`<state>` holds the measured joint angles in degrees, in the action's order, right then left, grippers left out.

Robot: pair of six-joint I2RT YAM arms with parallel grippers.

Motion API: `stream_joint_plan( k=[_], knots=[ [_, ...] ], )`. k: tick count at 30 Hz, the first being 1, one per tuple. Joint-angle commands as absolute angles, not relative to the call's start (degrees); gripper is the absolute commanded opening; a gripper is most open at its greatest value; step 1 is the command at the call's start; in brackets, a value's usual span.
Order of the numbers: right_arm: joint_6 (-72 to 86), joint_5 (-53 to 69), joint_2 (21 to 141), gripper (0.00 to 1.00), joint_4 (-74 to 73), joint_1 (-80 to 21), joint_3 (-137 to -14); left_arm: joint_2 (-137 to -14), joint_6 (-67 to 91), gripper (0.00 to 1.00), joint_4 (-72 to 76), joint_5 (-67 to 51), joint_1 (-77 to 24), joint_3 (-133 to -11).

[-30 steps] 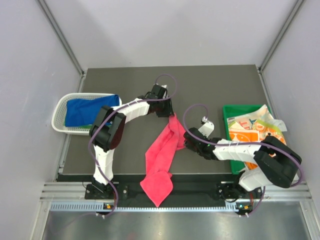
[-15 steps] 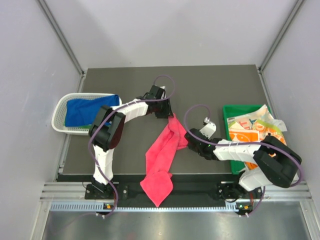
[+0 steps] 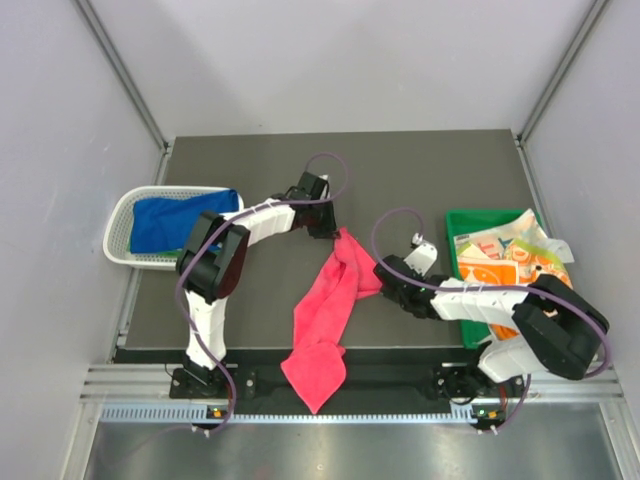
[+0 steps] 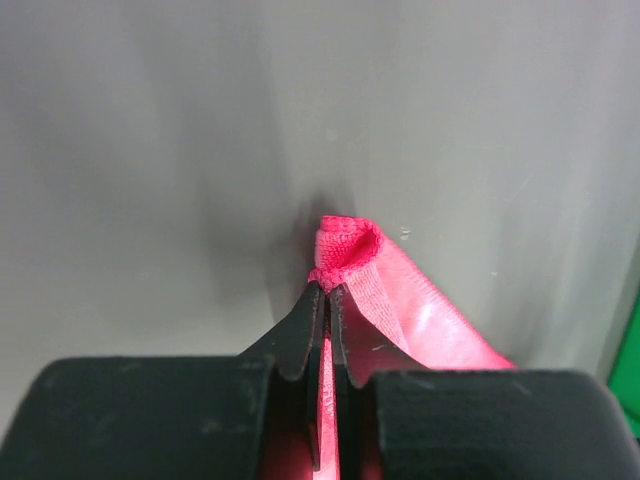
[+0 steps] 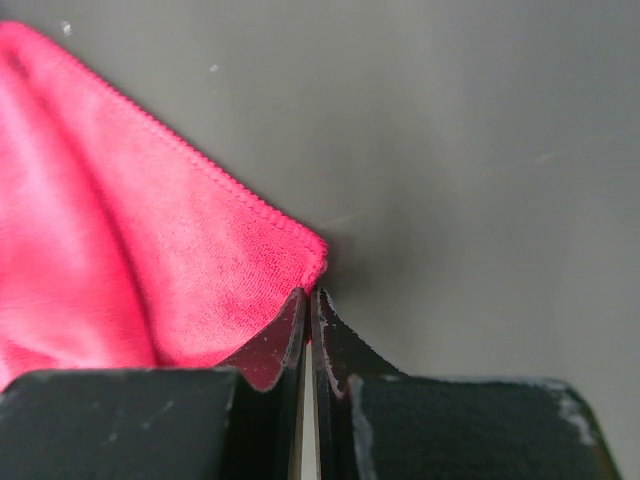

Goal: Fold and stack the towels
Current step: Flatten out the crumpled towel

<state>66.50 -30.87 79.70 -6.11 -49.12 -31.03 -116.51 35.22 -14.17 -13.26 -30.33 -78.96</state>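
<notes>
A pink-red towel [image 3: 325,300] lies stretched diagonally across the dark table, its lower end hanging over the near edge. My left gripper [image 3: 335,232] [image 4: 328,288] is shut on the towel's far corner [image 4: 345,245], and red cloth shows between the jaws. My right gripper [image 3: 381,281] [image 5: 309,292] is shut at the towel's right corner [image 5: 300,255], which runs down into the fingertips. A blue towel [image 3: 165,222] fills the white basket. Printed orange and white towels [image 3: 510,262] are piled on the green tray.
The white mesh basket [image 3: 118,222] stands at the table's left edge. The green tray [image 3: 462,222] lies at the right edge. Purple cables loop above both wrists. Grey walls close in the table on the left, back and right.
Both grippers have closed on the pink-red towel's corners, the right one first, then the left. The right gripper has crept slightly right.
</notes>
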Motion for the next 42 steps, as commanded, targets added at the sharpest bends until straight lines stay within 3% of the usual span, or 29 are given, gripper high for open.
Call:
stream_joint_plan(
  k=[1,6,15,29,42],
  knots=[
    [61.8,-34.4,76.5,0.00,-10.0,-46.6,-32.2,-110.8,32.3,0.03,-17.7,-9.4,-29.2,-81.6],
    [53.4,-36.5,72.1,0.00,-13.2,-44.7,-36.6,-106.4,27.2,0.00,-27.1,1.6,-29.1,-87.0],
    [30.3,-40.6,63.3,0.00,-12.9,-42.9,-47.6,-93.0,17.1,0.00,-36.2,11.4,-29.2,-88.5],
    [7.0,-30.8,53.4,0.00,-10.3,-42.9,-59.7,-68.0,10.6,0.00,-35.2,0.4,-29.9,-83.1],
    [-3.3,-17.9,45.5,0.00,-15.3,-42.9,-72.6,-58.8,6.4,0.00,-33.6,-14.1,-29.9,-91.0]
  ],
)
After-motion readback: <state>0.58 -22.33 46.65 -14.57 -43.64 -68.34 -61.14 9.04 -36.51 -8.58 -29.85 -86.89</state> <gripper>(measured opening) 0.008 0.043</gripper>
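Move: The crumpled red towel is already pinched at one corner in each hand, close above the table. Its middle lies about 20 cm back from the left hand and level sideways, 2 cm down; from the right hand it lies some 10 cm left, 7 cm back. The white basket stands roughly 33 cm left of the left hand, 2 cm ahead; the green basket about 27 cm right of the right hand, 2 cm ahead. Both hands lift their pinched towel corners about 40 cm, fingers tipping up some 50 degrees, left hand veering back-left. ##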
